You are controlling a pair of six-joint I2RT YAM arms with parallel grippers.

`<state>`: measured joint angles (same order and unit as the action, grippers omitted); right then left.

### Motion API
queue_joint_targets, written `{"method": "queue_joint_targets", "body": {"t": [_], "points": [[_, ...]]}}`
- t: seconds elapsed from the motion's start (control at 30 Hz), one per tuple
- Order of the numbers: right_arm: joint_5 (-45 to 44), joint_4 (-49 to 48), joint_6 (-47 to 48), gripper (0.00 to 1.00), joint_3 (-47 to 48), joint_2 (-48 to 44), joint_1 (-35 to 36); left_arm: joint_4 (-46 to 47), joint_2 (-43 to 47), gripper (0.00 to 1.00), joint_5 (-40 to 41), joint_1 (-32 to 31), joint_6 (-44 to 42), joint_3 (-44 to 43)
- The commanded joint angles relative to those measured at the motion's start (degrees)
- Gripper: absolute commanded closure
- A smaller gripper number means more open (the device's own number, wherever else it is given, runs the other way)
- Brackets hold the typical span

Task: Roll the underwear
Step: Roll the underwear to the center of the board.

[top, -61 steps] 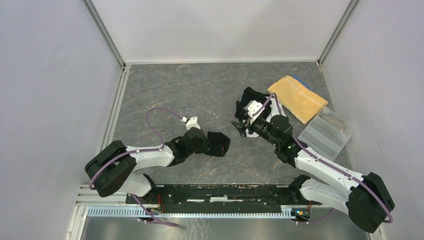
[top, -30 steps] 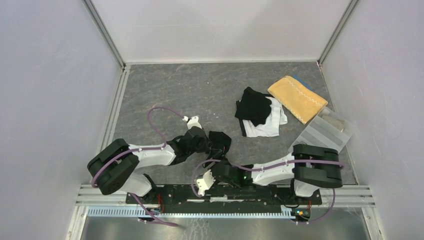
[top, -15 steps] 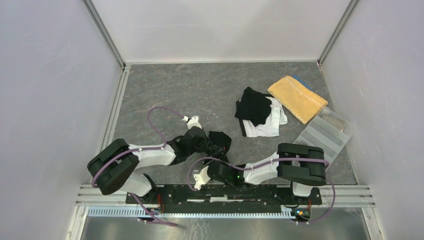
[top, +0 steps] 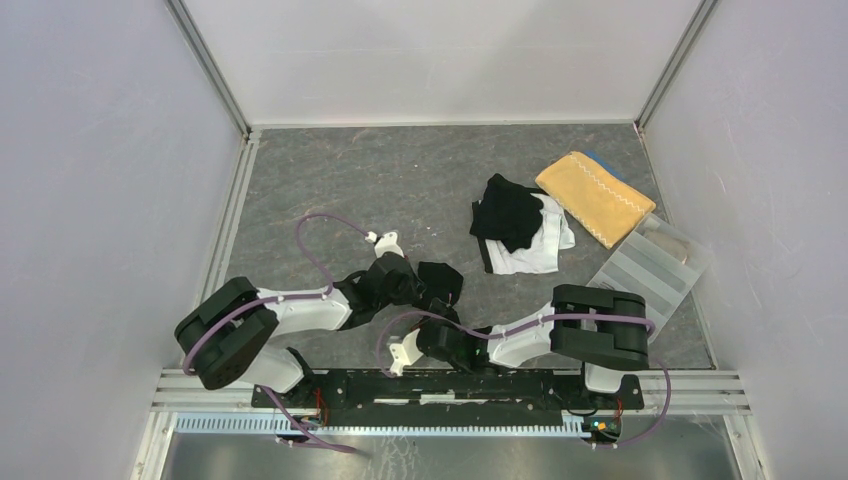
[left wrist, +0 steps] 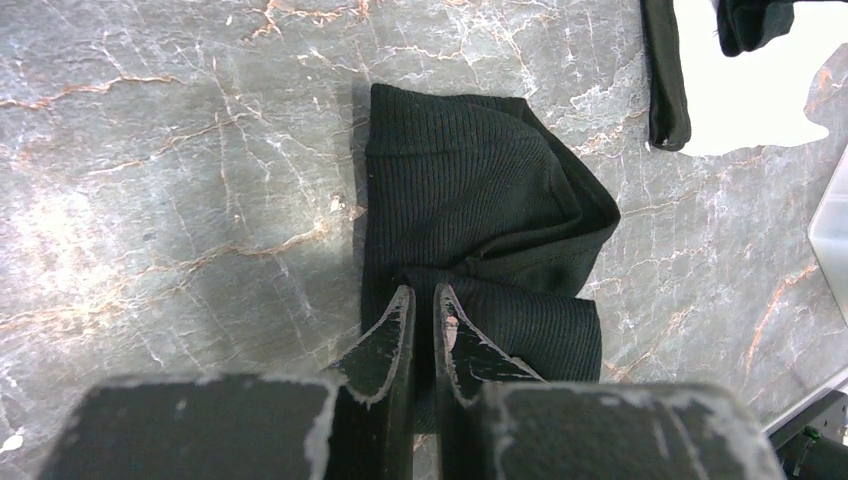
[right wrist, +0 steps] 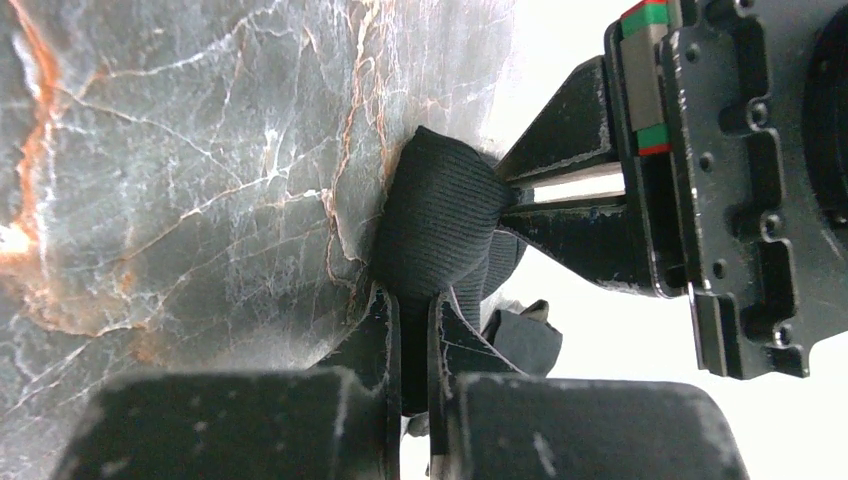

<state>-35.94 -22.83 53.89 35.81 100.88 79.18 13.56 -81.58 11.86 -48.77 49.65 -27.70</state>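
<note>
A folded black ribbed underwear (left wrist: 480, 200) lies on the marble-patterned table just right of my left gripper (top: 418, 290). In the left wrist view my left gripper (left wrist: 420, 292) is shut on the garment's near edge. My right gripper (right wrist: 412, 295) comes at the same black underwear (right wrist: 440, 215) from the near side and is shut on a bulging fold of it, right beside the left gripper's fingers (right wrist: 570, 200). In the top view the right gripper (top: 438, 312) sits just below the garment (top: 442, 280). More underwear, black (top: 505, 212) on white (top: 545, 250), is piled further right.
A mustard-yellow towel (top: 595, 195) lies at the back right beside the pile. A clear plastic divided tray (top: 655, 262) sits near the right wall. The right arm is folded low along the table's near edge, its elbow (top: 600, 325) in front of the tray.
My right arm swung from the pile down to the near edge, reached up to the black underwear and shut on it. The left gripper kept its grip and place.
</note>
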Motion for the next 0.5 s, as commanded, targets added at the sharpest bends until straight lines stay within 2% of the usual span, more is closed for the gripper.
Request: {"method": "queue_joint_targets", "body": {"t": [0.0,0.13,0.3,0.37,0.47], "points": [[5.32,3.7,-4.05,1.0,-1.46,-0.1,-1.03,-11.74,2.4,0.98,-0.74,0.97,-0.07,2.5],[7.18,5.17,-6.51,1.0,-3.07,-2.77,-1.09,-17.74,11.87,0.84,1.15,3.01,1.92,1.88],[10.47,7.83,-9.67,1.0,-4.34,-6.17,-0.89,-26.06,25.81,0.5,6.51,4.46,3.7,0.82],[12.36,9.05,-11.21,1.0,-4.27,-7.6,-0.8,-29.62,29.29,0.45,8.79,4.61,4.09,0.28],[16.46,12.19,-13.71,1.0,-3.23,-9.62,-0.77,-34.06,32.7,0.44,11.38,4.65,4.48,-0.08]]}}
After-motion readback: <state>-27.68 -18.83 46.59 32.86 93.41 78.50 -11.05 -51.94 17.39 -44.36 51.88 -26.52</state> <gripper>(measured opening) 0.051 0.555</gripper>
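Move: The underwear lies bunched between the two hands. Its middle is about 4 cm to the right of the left hand, level with it and roughly 1 cm below; the left fingers still hold its left side. The pile of black and white clothes is some 20 cm to the left hand's right and 13 cm farther out. From the right hand, shut on the near part, the underwear's middle is about 4 cm ahead, 2 cm right and 1 cm below. The underwear's left side is let go as the left fingers open to a bit over half; that hand draws off to the left and up, about 7 cm each way, turning slightly counter-clockwise. The near part stays pinched in the shut right fingers, which pull it about 2 cm back towards the base while that wrist tips some 10 degrees downward. ##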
